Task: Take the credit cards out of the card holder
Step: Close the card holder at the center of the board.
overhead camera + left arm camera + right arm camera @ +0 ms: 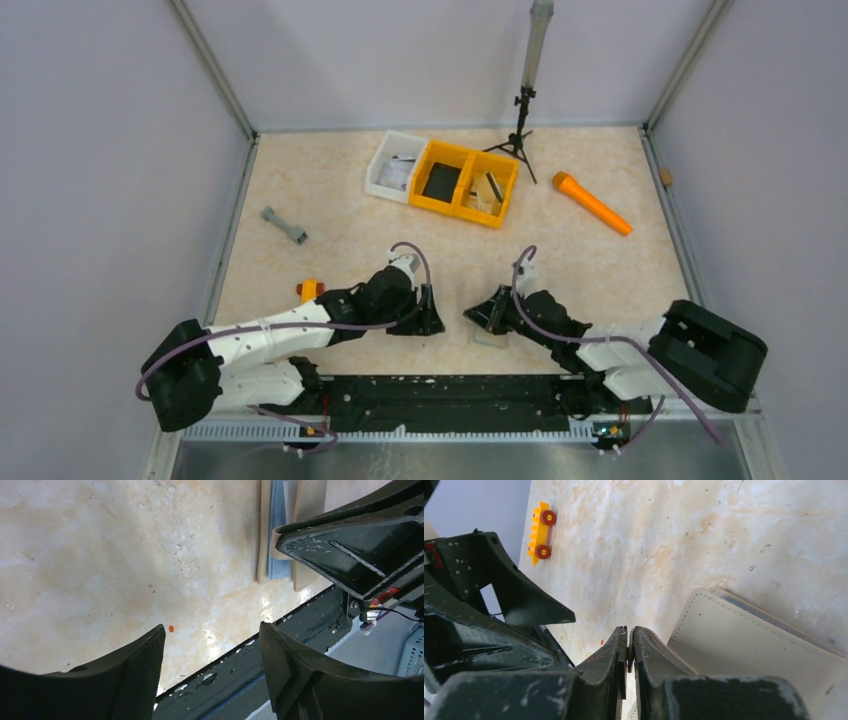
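The card holder (490, 339) lies flat on the table near the front edge, a pale beige stitched rectangle (744, 650). In the left wrist view its tan flaps (264, 540) show a blue-grey layer between them; I cannot tell whether that layer is a credit card. My right gripper (629, 630) is shut, its tips at the holder's edge and low over the table (478, 318). A tan flap of the holder shows between its fingers. My left gripper (212, 630) is open and empty, a short way left of the holder (430, 322).
A yellow bin (505, 168) and a white bin (380, 170) stand at the back with small items inside. Also on the table: an orange cylinder (592, 203), a grey dumbbell shape (284, 225), a tripod (520, 125), a yellow toy brick (540, 530). A black rail (450, 390) runs along the near edge.
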Robot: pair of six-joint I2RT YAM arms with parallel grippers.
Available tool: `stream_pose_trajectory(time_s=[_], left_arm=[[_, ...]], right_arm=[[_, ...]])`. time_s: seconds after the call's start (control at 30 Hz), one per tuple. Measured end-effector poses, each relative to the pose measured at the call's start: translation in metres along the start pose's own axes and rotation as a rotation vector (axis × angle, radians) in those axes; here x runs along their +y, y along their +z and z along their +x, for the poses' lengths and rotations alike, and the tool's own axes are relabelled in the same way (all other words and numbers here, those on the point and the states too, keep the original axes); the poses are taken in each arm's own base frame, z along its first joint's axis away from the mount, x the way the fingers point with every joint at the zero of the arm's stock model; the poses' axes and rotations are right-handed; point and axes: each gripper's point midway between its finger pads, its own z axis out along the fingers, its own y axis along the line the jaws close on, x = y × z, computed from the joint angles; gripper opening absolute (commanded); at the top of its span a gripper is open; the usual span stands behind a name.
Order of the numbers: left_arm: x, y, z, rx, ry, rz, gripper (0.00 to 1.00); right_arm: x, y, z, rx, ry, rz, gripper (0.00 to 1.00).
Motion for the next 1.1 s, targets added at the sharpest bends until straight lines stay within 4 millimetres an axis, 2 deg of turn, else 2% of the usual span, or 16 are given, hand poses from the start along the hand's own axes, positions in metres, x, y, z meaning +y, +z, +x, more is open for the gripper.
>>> stream_pose_trajectory(time_s=[0.07, 0.17, 0.3, 0.43, 0.47, 0.6, 0.73, 0.83, 1.1], left_arm=[[0.002, -0.003, 0.000, -0.006, 0.003, -0.006, 0.72], [0.005, -0.006, 0.000, -0.009, 0.008, -0.014, 0.72], [0.009, -0.009, 0.000, -0.007, 0.013, -0.025, 0.73], [0.014, -0.012, 0.000, -0.006, 0.021, -0.040, 0.75], [0.015, -0.013, 0.000, -0.005, 0.022, -0.043, 0.75], [0.015, -0.015, -0.002, -0.012, 0.023, -0.039, 0.75], [0.010, -0.020, -0.005, -0.029, 0.025, -0.019, 0.75], [0.008, -0.023, -0.007, -0.039, 0.026, -0.006, 0.75], [0.007, -0.023, -0.007, -0.039, 0.026, -0.002, 0.75]], right_arm=[[-0.002, 0.005, 0.002, 0.002, -0.007, -0.007, 0.18], [-0.005, 0.013, 0.006, 0.001, -0.015, -0.021, 0.35], [-0.007, 0.018, 0.013, 0.005, -0.011, -0.058, 0.46], [0.003, 0.020, 0.014, 0.008, 0.005, -0.127, 0.64], [0.007, 0.020, 0.013, 0.003, 0.009, -0.147, 0.65], [0.018, 0.020, 0.006, -0.020, 0.015, -0.192, 0.66], [0.020, 0.019, 0.006, -0.022, 0.015, -0.212, 0.65], [0.006, 0.017, 0.012, 0.003, 0.036, -0.187, 0.64], [0.002, 0.017, 0.013, 0.024, 0.067, -0.195, 0.65]])
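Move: The right fingers still pinch the closing strap of the card holder. The holder's middle lies roughly 5 cm to their right, 1 cm back and 4 cm below. The orange tray stands about 28 cm ahead of this hand and 3 cm to its right, slightly lower. From the open, empty left gripper, the card holder lies around 13 cm to the right, 1 cm ahead and 5 cm below. Open the right gripper wide to let go of the strap while bringing it about 3 cm left and dipping 2 cm; lift back to the starting height, then settle down again beside the holder, easing 1 cm back right and rolling some 10 degrees. Meanwhile draw the open left gripper 2 cm left, away from the holder, then raise it slightly. ##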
